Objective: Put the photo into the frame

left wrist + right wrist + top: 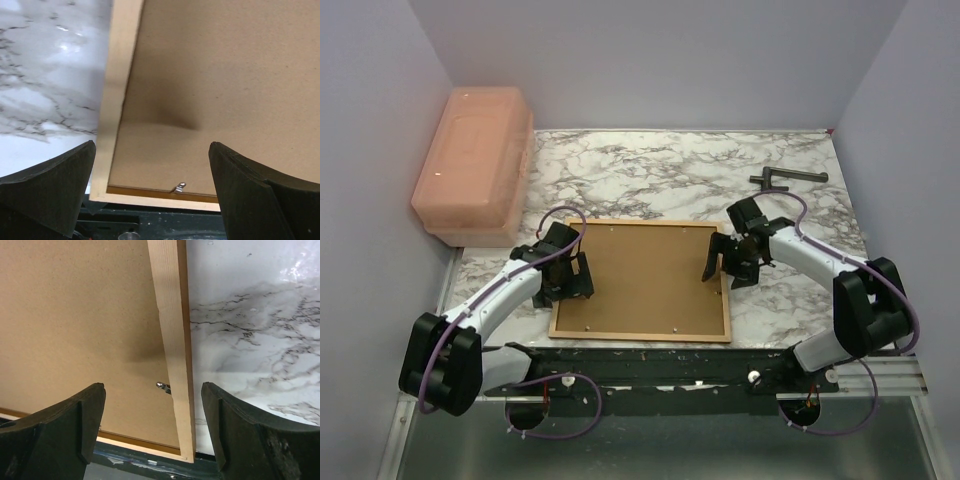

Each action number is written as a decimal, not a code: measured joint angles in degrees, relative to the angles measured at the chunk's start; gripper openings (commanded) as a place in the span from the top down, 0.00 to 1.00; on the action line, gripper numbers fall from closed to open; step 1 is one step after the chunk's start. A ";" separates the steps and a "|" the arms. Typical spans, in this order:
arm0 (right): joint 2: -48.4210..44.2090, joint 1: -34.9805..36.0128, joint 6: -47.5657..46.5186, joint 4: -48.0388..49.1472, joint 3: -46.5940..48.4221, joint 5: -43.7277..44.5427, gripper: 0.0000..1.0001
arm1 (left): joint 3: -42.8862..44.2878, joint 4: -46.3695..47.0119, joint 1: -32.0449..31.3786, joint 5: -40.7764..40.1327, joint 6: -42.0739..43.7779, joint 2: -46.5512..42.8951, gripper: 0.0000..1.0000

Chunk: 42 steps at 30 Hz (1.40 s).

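The frame (640, 335) lies back side up on the marble table, its thin wooden border around a plain brown backing board (645, 280). The photo is hidden. My left gripper (570, 275) hovers open over the frame's left edge (116, 100), fingers wide apart (152, 145), gripping nothing. My right gripper (725, 262) is open over the frame's right edge (172, 315), with the border strip showing below its gap (153, 386). A small metal clip (181, 186) sticks out at the near edge, and another clip (162, 386) at the right edge.
A pink plastic box (470, 165) stands at the back left against the wall. A dark metal tool (785, 178) lies at the back right. A black rail (650, 365) runs along the table's near edge just below the frame.
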 measured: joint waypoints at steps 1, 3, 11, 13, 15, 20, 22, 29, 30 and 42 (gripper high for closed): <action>0.33 -0.63 0.02 0.59 -0.24 -1.22 0.15 | -0.02 0.87 0.00 1.09 0.44 0.87 0.02; 1.03 -1.97 0.07 1.73 -0.66 -3.69 0.15 | -0.02 1.60 0.00 2.34 1.25 2.10 0.02; 2.51 -4.52 0.15 4.31 -0.76 -9.53 0.15 | 0.15 1.70 0.50 4.90 4.13 2.84 0.05; 2.51 -4.68 0.07 4.44 -0.87 -9.81 0.16 | 0.13 1.84 0.52 5.49 4.48 2.82 0.05; 2.32 -5.14 -0.04 4.52 -1.22 -9.92 0.16 | 0.02 2.19 0.46 6.32 4.57 2.67 0.05; 0.26 -6.34 -0.74 4.44 -2.95 -9.29 0.16 | -0.68 3.28 -1.60 7.43 4.20 1.44 0.05; -0.68 -6.75 -1.05 4.07 -3.63 -8.44 0.16 | -0.79 3.63 -3.69 7.56 3.65 1.29 0.05; -4.13 -8.31 -2.73 0.94 -5.42 -2.84 0.16 | -0.72 4.20 -12.68 7.43 -0.42 1.53 0.06; -4.26 -8.57 -2.97 0.52 -5.42 -1.88 0.16 | -0.66 4.20 -13.97 7.43 -1.16 1.64 0.06; -4.59 -10.23 -4.72 -1.36 -5.42 3.26 0.13 | 0.35 1.95 -24.04 7.67 -8.85 2.62 0.02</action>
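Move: The frame's left bar is what my left hand goes for, its middle about 3 cm left, 5 cm ahead and just below; the near-left corner lies 5 cm left and 9 cm back, the near bar's clip 4 cm right and 7 cm back, and the brown board's middle 17 cm right, 4 cm ahead. From my right hand, the frame's right bar is 2 cm right and level with it, and the near-right corner 4 cm right and 13 cm back. With my left hand open astride the left bar, I sink slightly, then push the bar's outer side to the right with the outer finger, going about 10 cm right and curving back some 6 cm while the hand turns nearly 20 degrees clockwise. My right hand, also open, first edges 1 cm left towards the right bar, then travels some 7 cm right, its outer finger ending against the bar's outer side. ##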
